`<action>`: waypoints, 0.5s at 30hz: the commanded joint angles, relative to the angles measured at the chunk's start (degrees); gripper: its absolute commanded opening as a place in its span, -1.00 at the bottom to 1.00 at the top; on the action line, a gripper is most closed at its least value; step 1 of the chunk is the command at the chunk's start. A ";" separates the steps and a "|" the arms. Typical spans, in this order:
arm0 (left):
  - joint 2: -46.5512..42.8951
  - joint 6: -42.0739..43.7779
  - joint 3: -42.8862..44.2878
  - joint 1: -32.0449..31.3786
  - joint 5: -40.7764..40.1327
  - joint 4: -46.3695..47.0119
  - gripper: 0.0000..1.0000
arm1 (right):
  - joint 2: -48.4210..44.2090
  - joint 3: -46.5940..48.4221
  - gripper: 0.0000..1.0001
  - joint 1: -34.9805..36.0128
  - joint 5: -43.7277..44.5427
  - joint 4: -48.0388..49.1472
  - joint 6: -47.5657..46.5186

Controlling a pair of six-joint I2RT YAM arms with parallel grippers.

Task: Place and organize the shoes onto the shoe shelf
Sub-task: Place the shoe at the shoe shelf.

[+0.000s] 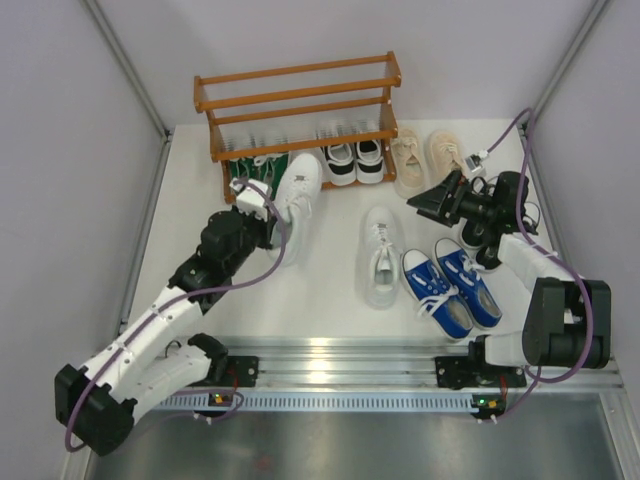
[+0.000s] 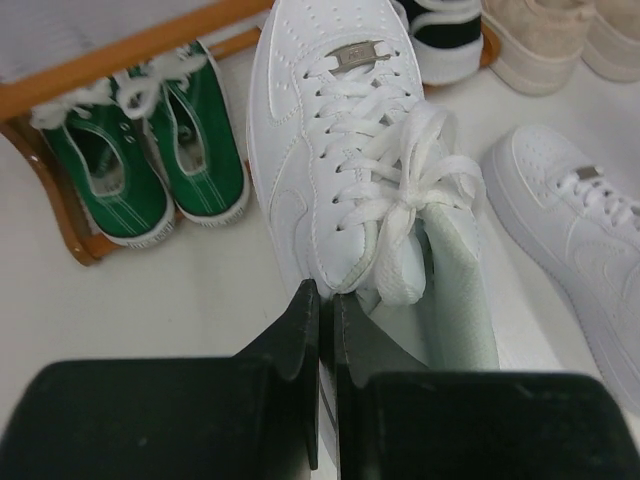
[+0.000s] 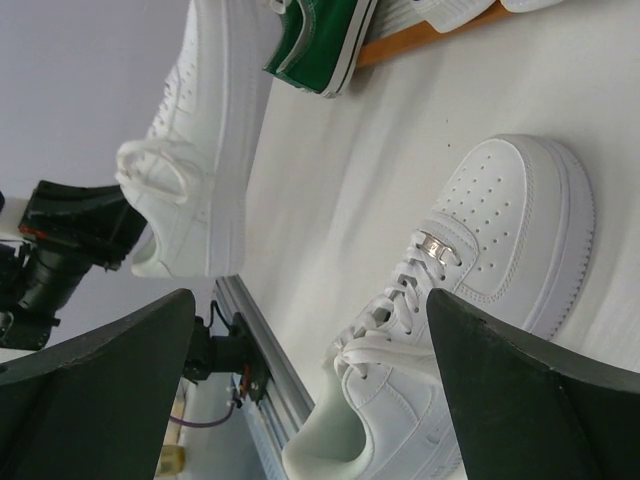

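Note:
My left gripper (image 1: 277, 226) is shut on the heel collar of a plain white shoe (image 1: 298, 188). In the left wrist view the pinch (image 2: 325, 300) is thin, with the shoe (image 2: 320, 130) pointing toe-first at the shoe shelf (image 1: 300, 95). Green shoes (image 1: 250, 167) and a black-and-white pair (image 1: 355, 160) sit on its bottom tier. The other white shoe (image 1: 381, 255) lies mid-table. My right gripper (image 1: 432, 200) hovers open to its right; the right wrist view has it (image 3: 310, 295) framing that shoe (image 3: 490, 250) with nothing held.
A beige pair (image 1: 425, 158) stands on the table right of the shelf. A blue canvas pair (image 1: 450, 288) lies near the front, beside my right arm. The enclosure's walls close in both sides. A metal rail (image 1: 340, 365) runs along the near edge.

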 commanded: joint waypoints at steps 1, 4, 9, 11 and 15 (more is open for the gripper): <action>1.88 2.01 9.47 3.90 2.73 8.46 -1.00 | -1.91 2.38 0.99 -0.69 -1.21 3.94 0.26; 6.18 2.28 14.39 7.41 5.18 7.41 -1.00 | -2.08 2.38 0.99 -0.77 -1.57 4.38 0.96; 12.61 1.14 20.28 14.01 9.94 8.01 -1.00 | -2.26 2.21 0.99 -0.95 -2.00 4.82 1.84; 14.98 0.53 21.34 16.29 10.91 9.24 -1.00 | -2.34 2.29 0.99 -1.04 -2.18 5.08 2.28; 18.50 -0.53 23.54 20.16 12.05 10.91 -1.00 | -2.17 2.12 0.99 -1.30 -2.53 5.61 2.81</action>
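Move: The left hand already pinches the white shoe by its collar, toe pointing forward. The left part of the shelf's middle tier lies about 26 cm ahead, 7 cm to its left and 5 cm lower. Below it the green shoes are 27 cm ahead and 5 cm left, the black-and-white shoes 30 cm ahead and 20 cm right; the other white shoe is 4 cm ahead, 28 cm right, all some 16 cm below the hand. From the right hand that tier spot is roughly 22 cm ahead, 46 cm left and 3 cm lower. Keeping its pinch on the white shoe's collar, the left hand carries the shoe quickly forward some 10 cm and about 5 cm to the left, toe first towards the left part of the middle tier. It rises about 6 cm over the first part of the way, then begins to sink by 2 cm while still going forward and left, turning roughly 10 degrees counter-clockwise so the toe swings towards the shelf. ##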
